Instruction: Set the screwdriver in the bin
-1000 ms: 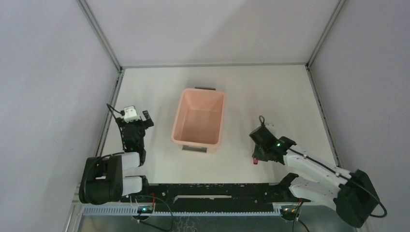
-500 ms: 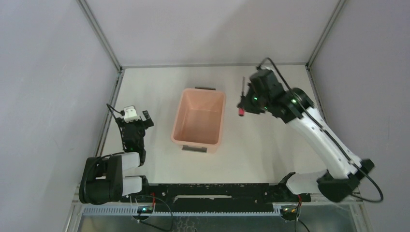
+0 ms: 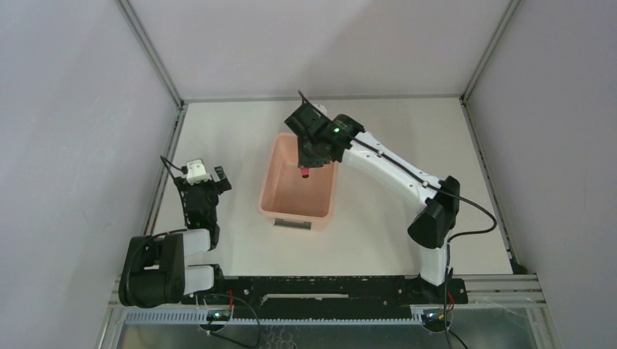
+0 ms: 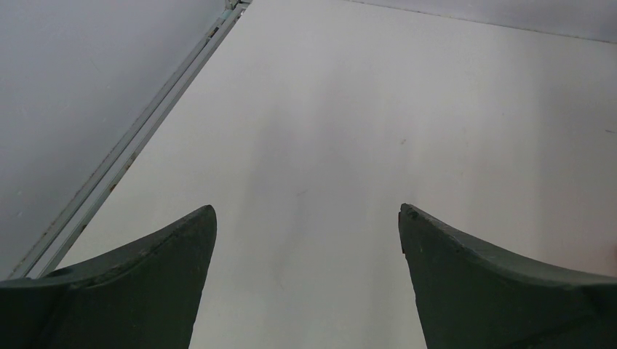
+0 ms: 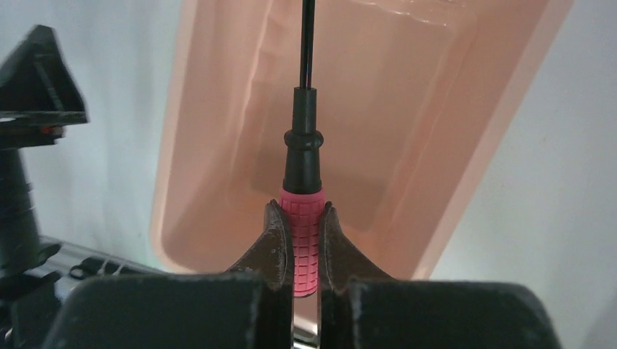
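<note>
The pale pink bin [image 3: 279, 209] stands mid-table with a dark handle at each short end. My right gripper [image 3: 305, 163] hangs over the bin's far half, shut on the screwdriver [image 3: 303, 173]. In the right wrist view the gripper [image 5: 300, 212] clamps the red ribbed handle of the screwdriver [image 5: 302, 196], and the black shaft points away over the bin's [image 5: 466, 160] hollow. My left gripper [image 3: 207, 174] rests at the table's left side, well clear of the bin. Its fingers [image 4: 156, 276] stand wide apart over bare table, open around nothing.
A metal rail [image 3: 166, 167] runs along the table's left edge, close to the left arm. Grey walls enclose the table on three sides. The right arm [image 3: 396, 174] stretches across the table's right half from its base at the near edge.
The right arm has swung left from beside the bin's right side to above the bin, carrying the screwdriver with it. The left arm has not moved.
</note>
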You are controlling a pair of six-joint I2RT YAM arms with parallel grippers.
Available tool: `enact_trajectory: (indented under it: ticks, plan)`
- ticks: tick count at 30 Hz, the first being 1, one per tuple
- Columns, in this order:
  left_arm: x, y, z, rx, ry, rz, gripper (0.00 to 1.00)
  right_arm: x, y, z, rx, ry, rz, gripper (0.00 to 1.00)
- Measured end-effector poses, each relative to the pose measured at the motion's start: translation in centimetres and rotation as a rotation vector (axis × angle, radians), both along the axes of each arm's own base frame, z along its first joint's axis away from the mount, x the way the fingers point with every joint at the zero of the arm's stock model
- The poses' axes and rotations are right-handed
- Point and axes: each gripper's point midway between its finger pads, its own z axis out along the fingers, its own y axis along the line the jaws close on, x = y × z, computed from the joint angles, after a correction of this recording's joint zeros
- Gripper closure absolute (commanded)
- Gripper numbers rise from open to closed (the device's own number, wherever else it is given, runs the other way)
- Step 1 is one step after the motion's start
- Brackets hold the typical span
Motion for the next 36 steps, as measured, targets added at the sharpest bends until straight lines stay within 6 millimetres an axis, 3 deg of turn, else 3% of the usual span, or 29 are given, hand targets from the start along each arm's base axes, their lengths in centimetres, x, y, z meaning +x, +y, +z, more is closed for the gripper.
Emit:
enact_trajectory:
  ticks: [4,9,16,20,22,30,33,36]
  plan:
    - [0.0,0.0,0.0,0.0,0.0,0.0,0.0,0.4,0.5,-3.1,-0.054,0.013,-0.02,0.98]
    - [0.0,0.0,0.0,0.0,0.0,0.0,0.0,0.1,0.2,-8.4,-0.121,0.062,-0.064,0.96]
    - [0.0,0.0,0.0,0.0,0.0,0.0,0.0,-0.7,0.0,-16.5,-0.209,0.136,-0.099,0.75]
    - [0.0,0.0,0.0,0.0,0.0,0.0,0.0,-0.9,0.1,-18.4,-0.212,0.145,-0.109,0.51]
    - [0.0,0.0,0.0,0.0,0.0,0.0,0.0,-0.9,0.3,-18.7,-0.21,0.142,-0.113,0.37]
    - [0.0,0.0,0.0,0.0,0.0,0.0,0.0,-0.7,1.0,-17.9,-0.212,0.091,-0.086,0.27]
    - [0.0,0.0,0.0,0.0,0.0,0.0,0.0,0.1,1.4,-14.8,-0.195,0.024,-0.06,0.19]
    - [0.0,0.0,0.0,0.0,0.0,0.0,0.0,1.1,1.2,-9.1,-0.133,-0.091,-0.046,0.09]
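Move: The right fingers still hold the screwdriver by its red handle over the bin, whose middle is nearly straight below them, about 16 cm down. The bin's near handle lies some 14 cm back and 2 cm left of the fingers, its far handle about 15 cm ahead and 3 cm right, both roughly 11 cm lower. From the idle left hand, the bin's middle is about 26 cm right, 5 cm back and 4 cm lower. Straight down into the bin goes the right hand, sinking some 18 cm between the walls with the wrist tilting about 15 degrees, its left side dipping. Over the last few centimetres the fingers begin to open, spread wider at the bottom and let go of the screwdriver handle; the open hand then rises about 10 cm, drifting slightly forward and left. ##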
